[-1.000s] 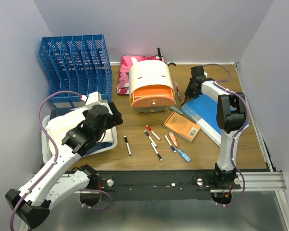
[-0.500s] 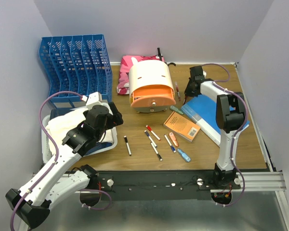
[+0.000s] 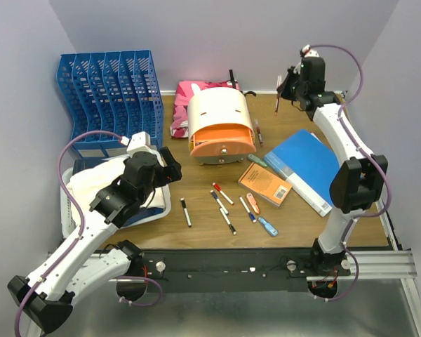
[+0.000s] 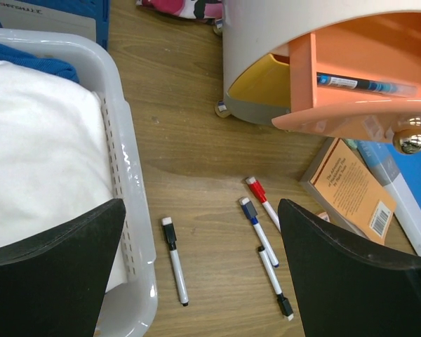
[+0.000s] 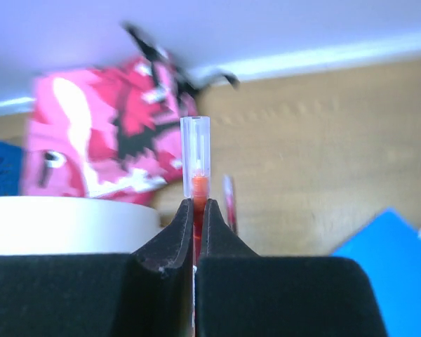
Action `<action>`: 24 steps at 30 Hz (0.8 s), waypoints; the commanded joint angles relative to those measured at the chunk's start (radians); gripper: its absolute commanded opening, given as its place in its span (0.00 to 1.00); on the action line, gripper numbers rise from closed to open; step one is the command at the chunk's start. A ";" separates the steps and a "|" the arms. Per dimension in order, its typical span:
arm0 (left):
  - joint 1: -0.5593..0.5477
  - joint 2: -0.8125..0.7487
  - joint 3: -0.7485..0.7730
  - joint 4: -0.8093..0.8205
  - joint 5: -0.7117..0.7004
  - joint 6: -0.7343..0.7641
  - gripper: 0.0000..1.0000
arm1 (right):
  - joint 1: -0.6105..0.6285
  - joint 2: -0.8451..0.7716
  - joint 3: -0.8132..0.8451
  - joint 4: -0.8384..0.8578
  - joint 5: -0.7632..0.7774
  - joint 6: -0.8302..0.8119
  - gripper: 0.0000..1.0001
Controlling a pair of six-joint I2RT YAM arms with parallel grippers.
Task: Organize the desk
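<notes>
The desk (image 3: 203,242) is brown wood grain. My right gripper (image 3: 289,83) hangs high over its back right corner, shut on a clear pen with red ink (image 5: 196,151) that stands upright between the fingers (image 5: 196,203). My left gripper (image 3: 167,172) hovers open beside the white tray (image 3: 74,210), with nothing between its fingers (image 4: 200,210). Below it lie a black marker (image 4: 174,260), a blue marker (image 4: 256,225) and a red marker (image 4: 263,200).
A white and orange drawer box (image 3: 217,126) stands mid-desk, its orange drawer (image 4: 351,77) open with a pen inside. An orange book (image 3: 265,184), blue folder (image 3: 309,165), blue file rack (image 3: 109,91), pink pouch (image 3: 186,105) and another red pen (image 5: 229,200) are around.
My right gripper closed on the red pen beside the drawer box, then rose up and back toward the far wall with it. The left arm has not moved.
</notes>
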 commanded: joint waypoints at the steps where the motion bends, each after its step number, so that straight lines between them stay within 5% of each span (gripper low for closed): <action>1: 0.008 0.007 0.044 0.047 0.032 0.034 0.99 | -0.005 -0.066 0.139 -0.061 -0.364 -0.298 0.01; 6: 0.008 0.012 0.050 0.062 0.052 0.045 0.99 | 0.004 -0.079 0.252 -0.193 -0.966 -0.601 0.01; 9: 0.008 0.008 0.050 0.073 0.069 0.043 0.99 | 0.047 -0.059 0.322 -0.312 -1.149 -0.771 0.01; 17: 0.010 0.000 0.055 0.085 0.110 0.039 0.99 | 0.233 -0.019 0.421 -0.647 -1.142 -1.212 0.01; 24: 0.010 -0.005 0.047 0.094 0.130 0.030 0.99 | 0.313 0.007 0.413 -0.661 -1.088 -1.251 0.02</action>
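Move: The red pen is already shut in my right fingers; the open orange drawer it goes to lies some 22 cm to my right hand's left, 13 cm back and about 9 cm below. The other red pen, on the table by the drawer unit, is level with that hand, 6 cm left and 21 cm down. The blue folder is 15 cm back, 9 cm right and 22 cm down. From my left hand the drawer is about 16 cm ahead, 20 cm right and 8 cm down. Keeping my grip on the red pen, I lift my right hand and sweep it left and back towards the open drawer, roughly 22 cm each way. It climbs about 15 cm, then begins to sink, while it turns some 95 degrees counter-clockwise until the fingers point left, above the drawer's near edge. My open, empty left hand eases about 3 cm up and to the right. ##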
